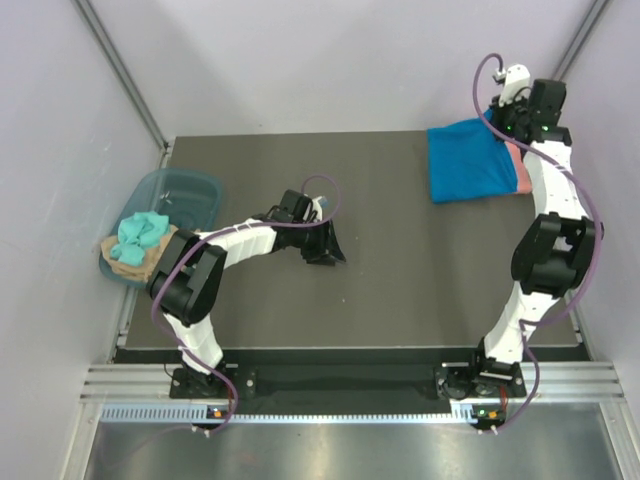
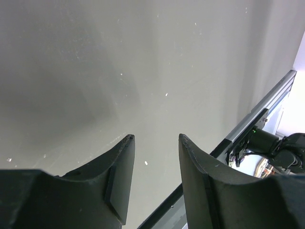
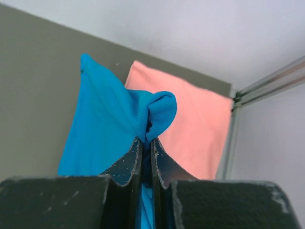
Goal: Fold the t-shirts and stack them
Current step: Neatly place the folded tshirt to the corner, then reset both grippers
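A bright blue t-shirt (image 1: 468, 160) lies folded at the table's far right corner, on top of a salmon pink t-shirt (image 1: 520, 172) whose edge shows on its right. My right gripper (image 3: 147, 140) is shut on a bunched fold of the blue t-shirt (image 3: 102, 126), lifting that edge above the pink t-shirt (image 3: 193, 129). In the top view the right gripper (image 1: 505, 128) sits at the blue shirt's far right corner. My left gripper (image 1: 326, 245) hovers low over the bare middle of the table. Its jaws (image 2: 156, 137) stand open with nothing between them.
A translucent blue-grey tub (image 1: 185, 190) sits on the table at its left edge, with a teal cloth (image 1: 140, 232) and a tan cloth (image 1: 125, 258) at the tub's near end. Metal frame posts rise at both far corners. The table's near edge rail (image 2: 259, 107) shows past the left fingers.
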Available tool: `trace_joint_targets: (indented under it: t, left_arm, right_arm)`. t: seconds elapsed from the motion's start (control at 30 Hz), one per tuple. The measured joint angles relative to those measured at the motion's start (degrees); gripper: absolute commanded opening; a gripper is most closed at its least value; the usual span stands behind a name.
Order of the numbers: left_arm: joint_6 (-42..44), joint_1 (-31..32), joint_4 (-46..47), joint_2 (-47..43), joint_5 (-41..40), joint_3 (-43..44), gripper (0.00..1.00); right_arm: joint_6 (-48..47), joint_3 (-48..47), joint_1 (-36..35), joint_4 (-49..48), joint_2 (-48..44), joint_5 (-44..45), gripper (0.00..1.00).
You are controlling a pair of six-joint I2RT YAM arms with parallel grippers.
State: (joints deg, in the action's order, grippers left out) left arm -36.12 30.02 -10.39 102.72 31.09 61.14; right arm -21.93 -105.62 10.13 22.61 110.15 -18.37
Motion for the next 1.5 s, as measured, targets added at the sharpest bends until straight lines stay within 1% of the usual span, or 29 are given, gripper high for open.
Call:
trace_joint_targets:
  t: [0.23,0.27,0.5,0.6,0.67,0.8,0.83,0.87,0.93,0.97,1.07,1.13,1.17,1.23,1.37,1.43,1.5]
  left_arm:
    - [0.0,0.0,0.2,0.2,0.1,0.0,0.46]
    - [0.0,0.0,0.2,0.3,0.1,0.0,0.46]
    - [0.0,0.0,0.2,2.0,0.2,0.0,0.47]
    - [0.0,0.0,0.2,2.5,0.3,0.0,0.46]
    - [0.0,0.0,0.2,2.9,0.5,0.0,0.46]
    - [0.1,0.0,0.1,3.3,0.8,0.0,0.46]
    - [0.1,0.0,0.0,3.3,0.8,0.0,0.46]
    - [0.1,0.0,0.0,3.3,0.8,0.0,0.46]
    - [0.3,0.0,-0.2,3.3,0.8,0.0,0.46]
    - [0.3,0.0,-0.4,3.3,0.8,0.0,0.47]
    - [0.3,0.0,-0.5,3.3,0.8,0.0,0.47]
    - [0.3,0.0,-0.8,3.3,0.8,0.0,0.47]
    - [0.3,0.0,-1.0,3.3,0.8,0.0,0.47]
    - [0.3,0.0,-1.3,3.3,0.8,0.0,0.47]
    - [0.3,0.0,-2.1,2.6,1.2,0.0,0.47]
    - [0.3,0.0,-2.6,1.4,1.5,0.0,0.47]
    - [0.3,0.0,-2.9,-0.9,2.4,0.1,0.47]
  right_arm:
    - [-0.2,-4.5,1.9,1.2,1.1,0.2,0.0]
    - [-0.2,-7.0,2.1,2.5,2.6,0.0,0.0]
    - [0.1,-23.3,4.0,3.8,16.2,-1.2,0.0]
    - [0.3,-27.2,4.8,3.5,21.1,-1.2,0.01]
    - [0.8,-28.2,5.3,2.4,24.1,-1.0,0.04]
    - [2.1,-32.1,5.9,-0.9,30.5,0.1,0.06]
    - [2.6,-33.0,6.0,-1.6,31.9,0.4,0.1]
    - [3.0,-34.0,6.1,-2.8,33.4,0.8,0.19]
    - [3.9,-34.2,6.2,-4.8,34.9,2.1,0.32]
    - [4.4,-34.2,6.2,-5.9,35.6,3.0,0.44]
    - [5.7,-34.2,6.3,-8.8,36.5,5.1,0.48]
    - [6.7,-34.1,6.3,-10.4,36.4,6.0,0.54]
    - [7.2,-33.5,6.3,-11.4,36.0,6.6,0.62]
    - [8.8,-30.6,6.3,-12.8,34.2,8.2,0.68]
    - [12.2,-24.5,6.1,-12.6,29.7,11.5,0.68]
    - [14.8,-21.1,6.0,-11.8,26.4,12.3,0.71]
    - [18.3,-15.8,5.9,-10.2,21.5,12.6,0.99]
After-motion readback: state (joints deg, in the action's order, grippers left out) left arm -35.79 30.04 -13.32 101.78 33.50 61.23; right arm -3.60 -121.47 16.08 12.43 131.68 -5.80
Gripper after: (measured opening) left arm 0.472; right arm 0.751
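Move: The blue t-shirt hangs by its far right corner in the right hand, its middle about 7 cm ahead, 5 cm left and 15 cm below. The folded pink t-shirt it is going onto has its middle some 13 cm ahead, 4 cm left and 24 cm below that hand; the table's far right corner is about 26 cm ahead, 17 cm right and equally low. From the left hand the pink t-shirt lies roughly 40 cm ahead, 46 cm right, 6 cm lower. The blue t-shirt, still pinched at its corner, is carried by the right hand about 13 cm forward and nearly as far right, first rising slightly and then sinking steeply, over the pink t-shirt towards the table's far right corner. Near full reach the fingers open wide and let go; the hand then draws back about 5 cm, rising a little and turning some 25 degrees clockwise. ##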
